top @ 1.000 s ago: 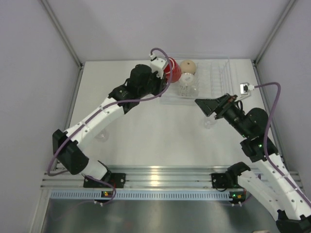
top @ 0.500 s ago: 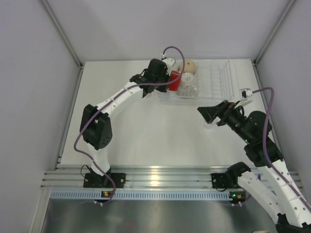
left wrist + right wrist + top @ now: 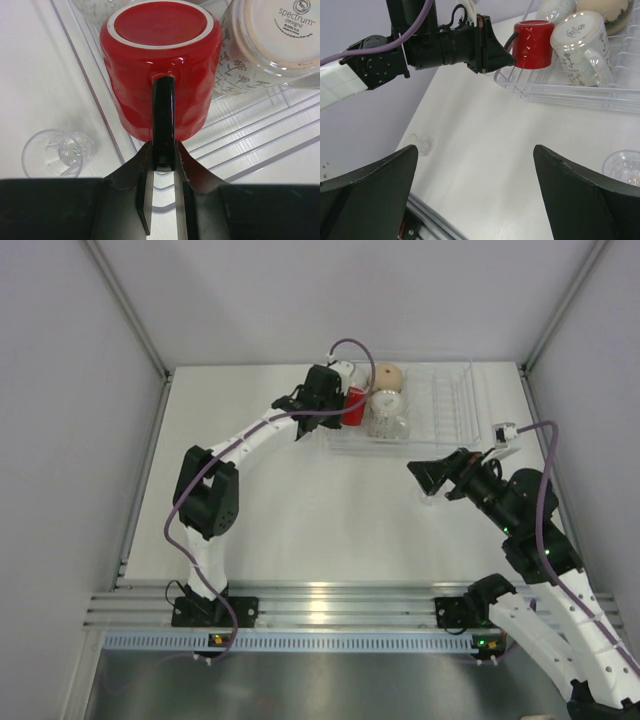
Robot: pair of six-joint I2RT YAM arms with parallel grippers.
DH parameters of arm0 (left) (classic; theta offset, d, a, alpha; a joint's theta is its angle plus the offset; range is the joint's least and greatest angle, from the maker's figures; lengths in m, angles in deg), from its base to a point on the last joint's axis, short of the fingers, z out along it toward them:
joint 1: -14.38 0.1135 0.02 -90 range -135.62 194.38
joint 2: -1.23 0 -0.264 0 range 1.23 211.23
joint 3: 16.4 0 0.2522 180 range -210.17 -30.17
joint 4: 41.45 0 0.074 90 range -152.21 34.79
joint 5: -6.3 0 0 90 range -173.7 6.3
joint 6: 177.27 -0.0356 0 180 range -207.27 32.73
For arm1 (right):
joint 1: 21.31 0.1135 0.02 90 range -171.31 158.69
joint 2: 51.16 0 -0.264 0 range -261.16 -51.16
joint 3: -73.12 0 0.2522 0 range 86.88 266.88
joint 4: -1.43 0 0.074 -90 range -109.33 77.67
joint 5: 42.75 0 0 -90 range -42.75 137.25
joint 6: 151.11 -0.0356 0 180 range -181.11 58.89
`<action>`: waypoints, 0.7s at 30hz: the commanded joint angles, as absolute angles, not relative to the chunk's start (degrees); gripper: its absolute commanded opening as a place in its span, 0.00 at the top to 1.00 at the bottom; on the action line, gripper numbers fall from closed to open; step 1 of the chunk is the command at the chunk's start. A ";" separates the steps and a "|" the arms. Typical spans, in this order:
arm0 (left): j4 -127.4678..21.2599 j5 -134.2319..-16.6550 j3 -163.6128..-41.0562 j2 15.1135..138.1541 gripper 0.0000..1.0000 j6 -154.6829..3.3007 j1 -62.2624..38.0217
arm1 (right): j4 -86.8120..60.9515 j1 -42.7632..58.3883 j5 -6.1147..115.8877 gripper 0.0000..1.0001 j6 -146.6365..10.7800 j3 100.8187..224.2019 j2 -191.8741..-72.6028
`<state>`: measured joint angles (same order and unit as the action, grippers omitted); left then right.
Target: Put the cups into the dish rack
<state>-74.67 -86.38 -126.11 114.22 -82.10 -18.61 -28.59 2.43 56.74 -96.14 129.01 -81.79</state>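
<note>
My left gripper (image 3: 343, 408) is shut on the black handle of the red mug (image 3: 357, 405). The mug is upside down at the left end of the clear dish rack (image 3: 450, 400). In the left wrist view the fingers (image 3: 187, 165) pinch the handle below the mug (image 3: 160, 60). An upside-down white flowered mug (image 3: 270, 30) sits beside it in the rack, and a tan mug (image 3: 388, 375) behind. My right gripper (image 3: 425, 478) is open and empty above the table, in front of the rack. A small clear glass (image 3: 622, 167) stands on the table by it.
Another small clear glass (image 3: 57, 152) lies on the table just outside the rack's left wall. The right half of the rack shows ribbed slots (image 3: 455, 390). The left arm stretches across the table's left middle. Grey walls enclose the table.
My left arm has stretched out and brought the red mug down into the rack's left end. My right gripper has shifted slightly right and stays open.
</note>
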 commanded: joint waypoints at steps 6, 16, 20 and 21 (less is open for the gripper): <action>-56.62 -85.29 -118.24 110.39 1.00 -76.73 -18.14 | -22.96 1.80 47.95 0.15 -89.08 135.47 -94.20; -56.35 -82.13 -115.51 110.92 1.00 -75.93 -18.14 | -20.25 1.80 50.06 0.29 -88.27 137.41 -101.34; -56.26 -80.46 -113.67 110.65 1.00 -76.02 -18.14 | -20.16 1.80 50.41 0.29 -87.92 138.03 -102.57; -56.35 -80.37 -113.40 110.48 0.99 -76.11 -18.23 | -20.16 1.80 50.41 0.29 -87.75 138.03 -102.75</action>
<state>-60.55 -82.49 -114.48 114.11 -76.44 -18.33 -23.69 2.43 50.38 -89.12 135.69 -102.20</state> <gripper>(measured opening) 0.239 0.709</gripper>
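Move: The left hand holds the red cup upside down by its black handle; its rack spot lies about 4 cm ahead, 4 cm right and 5 cm below. From that hand, the flower mug is some 4 cm ahead and 11 cm right, the white cup 11 cm ahead and 2 cm right, the left glass 5 cm ahead and 8 cm left. From the right hand, the front glass lies roughly 11 cm ahead, 4 cm right and 25 cm below. Down about 4 cm goes the left hand, mostly at the start, keeping its pinch on the handle and setting the red cup into the rack beside the flower mug, then easing slightly to its right while its left side tips down some 5 degrees. The empty right hand swings forward about 7.5 cm towards the rack, sinking a little, rolling some 10 degrees left side down and partly closing its wide-open fingers. ##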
